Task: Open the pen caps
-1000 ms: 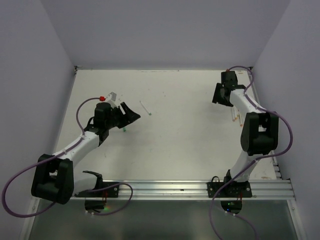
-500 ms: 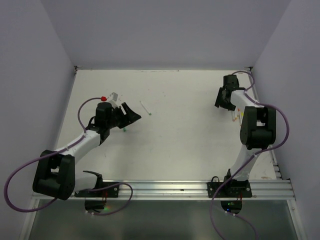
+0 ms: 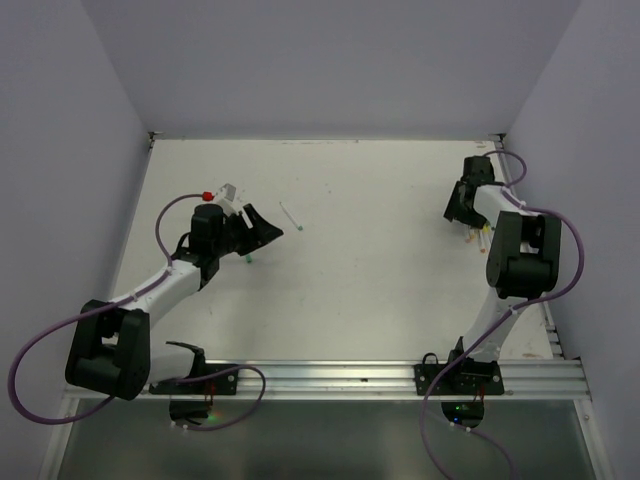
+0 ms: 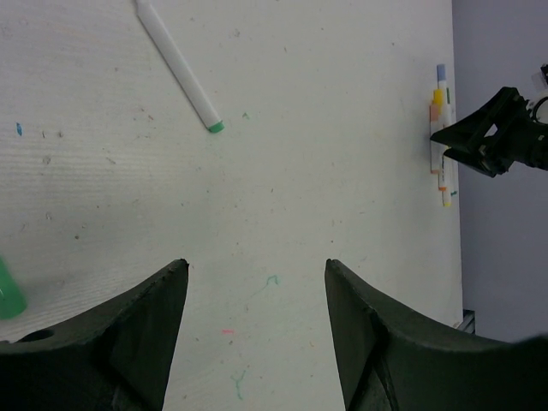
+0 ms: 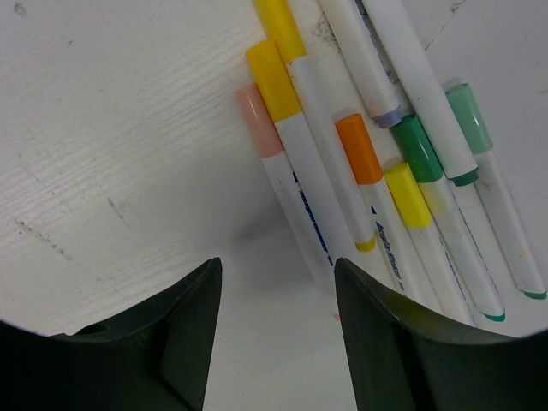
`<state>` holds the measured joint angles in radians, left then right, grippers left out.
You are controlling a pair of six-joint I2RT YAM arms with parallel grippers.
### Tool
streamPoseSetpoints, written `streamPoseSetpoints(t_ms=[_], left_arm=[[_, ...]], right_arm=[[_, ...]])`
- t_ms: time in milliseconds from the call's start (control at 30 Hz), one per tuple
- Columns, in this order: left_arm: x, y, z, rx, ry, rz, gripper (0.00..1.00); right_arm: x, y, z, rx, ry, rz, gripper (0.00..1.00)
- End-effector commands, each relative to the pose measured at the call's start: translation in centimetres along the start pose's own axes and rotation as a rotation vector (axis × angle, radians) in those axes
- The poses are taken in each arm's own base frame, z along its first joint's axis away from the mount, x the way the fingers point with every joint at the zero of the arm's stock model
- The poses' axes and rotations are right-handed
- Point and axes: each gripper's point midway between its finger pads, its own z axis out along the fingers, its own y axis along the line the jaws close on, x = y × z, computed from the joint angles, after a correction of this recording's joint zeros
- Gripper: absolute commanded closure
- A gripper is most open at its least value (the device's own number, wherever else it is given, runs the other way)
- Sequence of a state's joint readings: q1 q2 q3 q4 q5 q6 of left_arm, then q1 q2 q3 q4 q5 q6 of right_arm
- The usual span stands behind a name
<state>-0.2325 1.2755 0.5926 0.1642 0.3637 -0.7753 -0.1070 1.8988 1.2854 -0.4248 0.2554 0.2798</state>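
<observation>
My left gripper point(image 3: 265, 226) stands open over bare table, nothing between its fingers. Ahead of it lies a white pen point(image 4: 175, 64) with a green end point(image 4: 215, 127); the same pen point(image 3: 292, 217) shows in the top view. A loose green cap point(image 4: 8, 293) lies at the left of the fingers, seen as a green cap point(image 3: 247, 259) from above. My right gripper point(image 5: 276, 265) is open, low over a pile of capped pens point(image 5: 342, 171) by the right wall. Their caps are yellow point(image 5: 272, 77), pink point(image 5: 257, 120), orange point(image 5: 358, 147) and green point(image 5: 417, 145). The pink-capped pen runs toward the right finger.
The pile of pens point(image 3: 480, 235) lies close to the right wall point(image 3: 560, 150). Small ink marks point(image 4: 272, 280) dot the white table point(image 3: 370, 260). The metal rail point(image 3: 350, 378) with both arm bases runs along the near edge.
The right arm has swung to the right toward the wall, bringing its gripper over the pen pile. The left arm has hardly moved.
</observation>
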Motion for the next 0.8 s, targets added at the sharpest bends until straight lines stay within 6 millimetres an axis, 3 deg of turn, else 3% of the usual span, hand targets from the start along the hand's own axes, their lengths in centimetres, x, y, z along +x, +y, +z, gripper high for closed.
streamPoseSetpoints(t_ms=[0,533,733,767], left_arm=[[-0.6,-1.0,0.1,0.046,-0.021,0.015,0.32],[-0.5,-1.0,0.1,0.041,-0.016,0.016,0.32],[-0.5,-1.0,-0.1,0.042,-0.019,0.011,0.32],[-0.5,-1.1,-0.2,0.045,-0.022,0.005,0.32]], right_arm=[[-0.3,-0.3,0.6,0.004,-0.023,0.004,0.41],[1.5,0.4,1.4,-0.044,0.046,-0.023,0.46],[3.8,0.6,1.7,-0.062,0.13,-0.042,0.63],[4.0,0.4,1.6,-0.048,0.135,-0.048,0.76]])
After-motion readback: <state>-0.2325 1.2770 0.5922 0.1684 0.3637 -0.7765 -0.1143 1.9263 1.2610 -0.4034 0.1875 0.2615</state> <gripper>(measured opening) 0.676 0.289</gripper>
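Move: The pink-capped pen's middle lies about 3 cm below the right hand, some 2 cm to its right and 1 cm ahead. From the same hand, the yellow-capped pen beside it is 2 cm ahead and 4 cm right, the orange-capped pen 2 cm back and 6 cm right. From the left hand the pink-capped pen lies roughly 55 cm right, 8 cm ahead and 11 cm lower. Right hand sinks about 2 cm, then closes its open fingers, pinching the pink-capped pen's barrel behind the cap. ##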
